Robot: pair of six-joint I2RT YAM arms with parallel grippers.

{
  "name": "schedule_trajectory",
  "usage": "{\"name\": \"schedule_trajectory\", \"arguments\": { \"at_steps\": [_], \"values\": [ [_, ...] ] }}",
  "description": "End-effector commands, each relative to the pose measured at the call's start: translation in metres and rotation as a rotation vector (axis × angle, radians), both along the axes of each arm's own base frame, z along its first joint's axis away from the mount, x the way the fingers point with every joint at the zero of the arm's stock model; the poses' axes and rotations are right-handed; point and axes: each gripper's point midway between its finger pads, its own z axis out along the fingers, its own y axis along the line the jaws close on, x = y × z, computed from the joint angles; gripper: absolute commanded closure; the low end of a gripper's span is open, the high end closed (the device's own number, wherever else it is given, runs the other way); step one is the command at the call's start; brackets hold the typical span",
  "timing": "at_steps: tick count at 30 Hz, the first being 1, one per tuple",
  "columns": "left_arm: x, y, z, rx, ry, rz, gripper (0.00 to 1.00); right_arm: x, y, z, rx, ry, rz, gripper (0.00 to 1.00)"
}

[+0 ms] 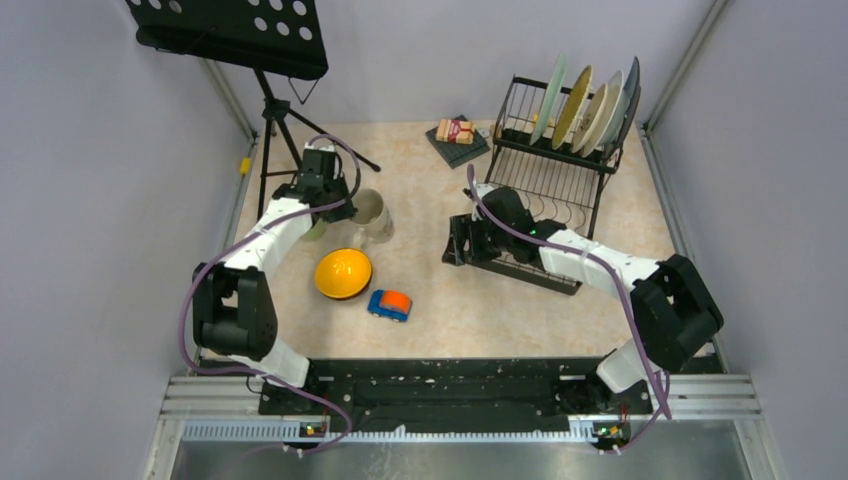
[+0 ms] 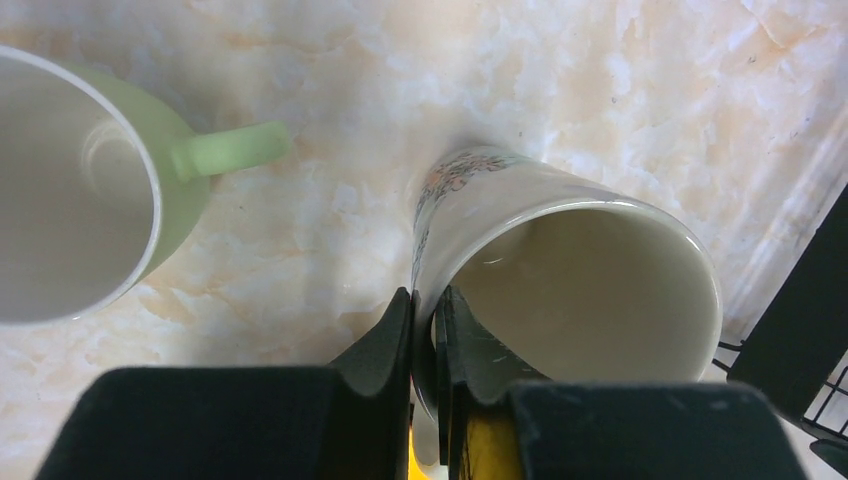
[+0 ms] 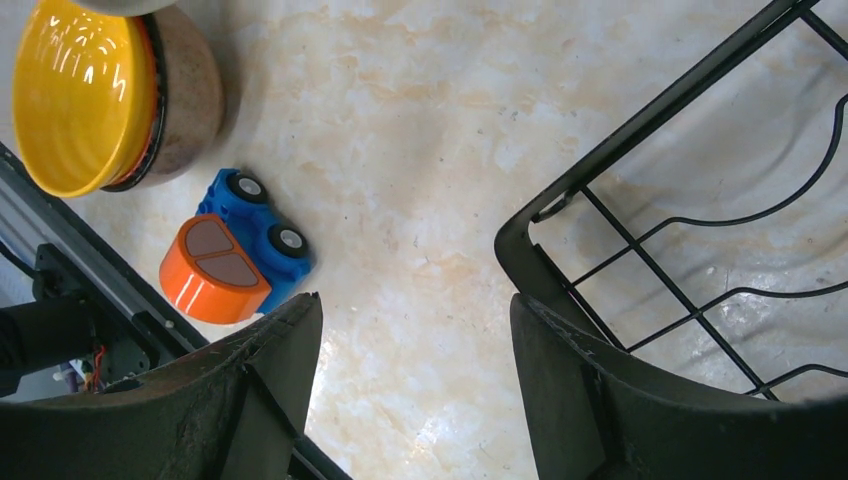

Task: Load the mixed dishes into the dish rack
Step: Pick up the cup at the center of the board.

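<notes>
The beige mug [image 2: 570,270] [image 1: 372,215] has a flower print on its side. My left gripper [image 2: 428,300] [image 1: 325,188] is shut on its near rim, one finger inside and one outside. The pale green mug [image 2: 70,190] stands just left of it with its handle toward the beige mug. The orange-yellow bowl [image 1: 343,273] [image 3: 80,90] sits on the table nearer the arms. The dish rack [image 1: 560,165] holds several plates [image 1: 585,105] upright in its upper tier. My right gripper [image 3: 415,310] [image 1: 462,240] hangs open and empty over the table by the rack's left corner [image 3: 560,215].
A blue-and-orange toy car [image 1: 389,304] [image 3: 235,255] lies right of the bowl. A small packet on a dark mat [image 1: 457,135] lies left of the rack. A black music stand [image 1: 235,30] on a tripod stands at the back left, behind my left arm.
</notes>
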Motion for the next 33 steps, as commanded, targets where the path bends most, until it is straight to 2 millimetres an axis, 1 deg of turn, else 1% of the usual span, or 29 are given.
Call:
{"name": "schedule_trajectory", "arguments": {
  "at_steps": [1, 9, 13, 16, 19, 21, 22, 25, 26, 30, 33],
  "values": [
    [0.011, -0.014, 0.030, -0.078, -0.099, -0.029, 1.00, 0.023, 0.015, 0.033, 0.096, -0.073, -0.012, 0.30],
    [0.012, -0.033, 0.062, -0.197, -0.213, -0.074, 1.00, 0.025, 0.025, 0.041, 0.157, -0.067, -0.010, 0.30],
    [0.010, -0.038, 0.070, -0.228, -0.239, -0.092, 1.00, 0.021, 0.029, 0.033, 0.174, -0.033, -0.006, 0.30],
    [0.008, -0.040, 0.074, -0.237, -0.249, -0.103, 1.00, 0.021, 0.032, 0.033, 0.181, -0.023, 0.009, 0.30],
    [0.006, -0.041, 0.080, -0.249, -0.261, -0.108, 1.00, 0.031, 0.038, 0.037, 0.154, -0.022, 0.014, 0.30],
    [0.005, -0.041, 0.084, -0.250, -0.273, -0.106, 1.00, 0.041, 0.041, 0.033, 0.118, -0.014, 0.010, 0.30],
    [0.005, -0.040, 0.087, -0.247, -0.281, -0.104, 1.00, 0.044, 0.044, 0.028, 0.103, -0.004, 0.014, 0.30],
    [0.003, -0.035, 0.093, -0.229, -0.304, -0.092, 1.00, 0.053, 0.053, 0.025, 0.091, -0.012, 0.028, 0.30],
    [0.001, -0.033, 0.095, -0.221, -0.309, -0.087, 1.00, 0.056, 0.055, 0.021, 0.074, -0.012, 0.024, 0.30],
    [-0.003, -0.028, 0.100, -0.205, -0.328, -0.071, 1.00, 0.070, 0.046, 0.005, -0.049, -0.026, -0.045, 0.30],
    [-0.004, -0.022, 0.098, -0.182, -0.326, -0.045, 1.00, 0.073, 0.039, -0.005, -0.136, -0.029, -0.051, 0.30]
  ]
}}
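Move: My left hand already pinches the cup's left wall at the rim; the cup's middle lies about 5 cm to its right and 4 cm lower. The green cup is some 9 cm to that hand's left and 1 cm back, the yellow bowl about 12 cm back and 2 cm left, both about 5 cm lower. From my open right hand, the held cup is roughly 17 cm left, 6 cm ahead and 2 cm lower; the toy car is 13 cm left and 11 cm back, 5 cm down. Keeping my grip on the cup's rim, I draw my left hand a couple of centimetres right and slightly back, rolling about 10 degrees so its left side dips, then lift about 4.5 cm while the fingertips tip up a little. My right hand, fingers staying open, first rises about 2 cm and drifts left, then sweeps forward and left towards the cup, sinking again, about 8 cm in all. ##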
